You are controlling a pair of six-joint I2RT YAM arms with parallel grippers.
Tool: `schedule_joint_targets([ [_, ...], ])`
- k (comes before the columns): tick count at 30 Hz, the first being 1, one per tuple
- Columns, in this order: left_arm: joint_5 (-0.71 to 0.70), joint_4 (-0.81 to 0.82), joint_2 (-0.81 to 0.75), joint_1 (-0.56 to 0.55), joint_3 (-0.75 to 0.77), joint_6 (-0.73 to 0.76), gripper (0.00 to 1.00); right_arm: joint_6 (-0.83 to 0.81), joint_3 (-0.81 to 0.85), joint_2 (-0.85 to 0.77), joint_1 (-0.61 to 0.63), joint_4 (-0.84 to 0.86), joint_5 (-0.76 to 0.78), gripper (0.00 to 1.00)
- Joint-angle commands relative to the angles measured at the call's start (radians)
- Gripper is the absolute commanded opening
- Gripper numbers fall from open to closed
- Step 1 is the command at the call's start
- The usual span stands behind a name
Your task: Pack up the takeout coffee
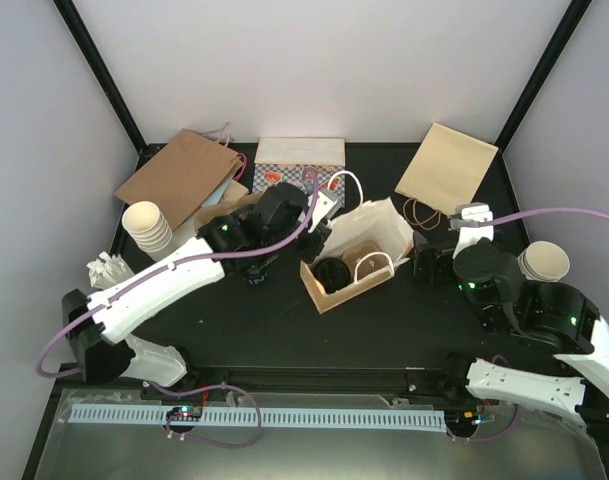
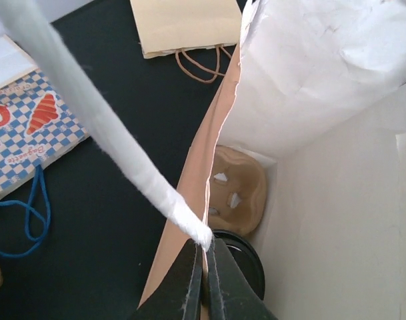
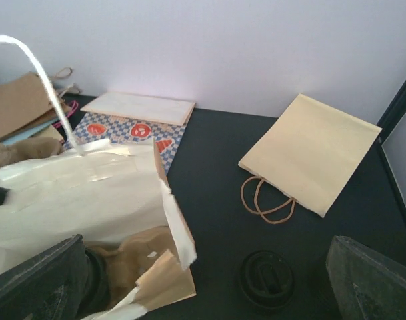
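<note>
An open paper bag (image 1: pixel 369 235), brown outside and white inside, stands mid-table with a cardboard tray (image 2: pixel 237 190) at its bottom. One black takeout coffee (image 2: pixel 248 255) sits in the tray's near hollow, also visible from above (image 1: pixel 334 272). My left gripper (image 2: pixel 204 248) is shut on the bag's rim (image 2: pixel 219 143) where the white handle (image 2: pixel 89 113) attaches. A second takeout coffee (image 3: pixel 266 279) stands on the table to the right of the bag. My right gripper (image 3: pixel 208 267) hovers over it, wide open, holding nothing.
A tan bag (image 1: pixel 446 168) lies flat at the back right. A brown bag (image 1: pixel 179 175) and a checkered bag (image 1: pixel 299 165) lie at the back left. Stacked white paper cups (image 1: pixel 147 228) stand at the left, more (image 1: pixel 544 262) at the right. Crumpled paper (image 1: pixel 106 270) lies at the left.
</note>
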Motion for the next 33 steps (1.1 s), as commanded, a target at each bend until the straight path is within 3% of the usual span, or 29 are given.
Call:
schedule_joint_targets([
  [1,0.198,0.057,0.086,0.091,0.091,-0.015,0.02,0.006,0.038,-0.016,-0.004,0.021,0.052,1.00],
  [4,0.260,0.070,0.164,0.144,0.144,-0.023,0.02,0.005,0.044,-0.011,-0.004,0.015,0.053,1.00],
  [16,0.259,0.016,0.358,0.287,0.369,0.027,0.02,0.005,0.049,-0.026,-0.004,0.008,0.046,1.00],
  [33,0.265,-0.065,0.362,0.404,0.387,0.063,0.02,-0.008,0.002,-0.009,-0.004,0.033,0.016,1.00],
])
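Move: The left hand holds the tilted paper bag by its left rim. The clear tabletop that it is taken to lies about 16 cm ahead, 6 cm right and 26 cm below. The checkered bag is some 30 cm ahead and 3 cm left, the cup carrier 20 cm ahead and 22 cm left, the black cup 7 cm ahead and 17 cm left. From the right hand that spot is about 21 cm ahead, 22 cm left and 34 cm below. The left hand keeps its rim grip and swings the bag about 16 cm forward towards the checkered bag. ##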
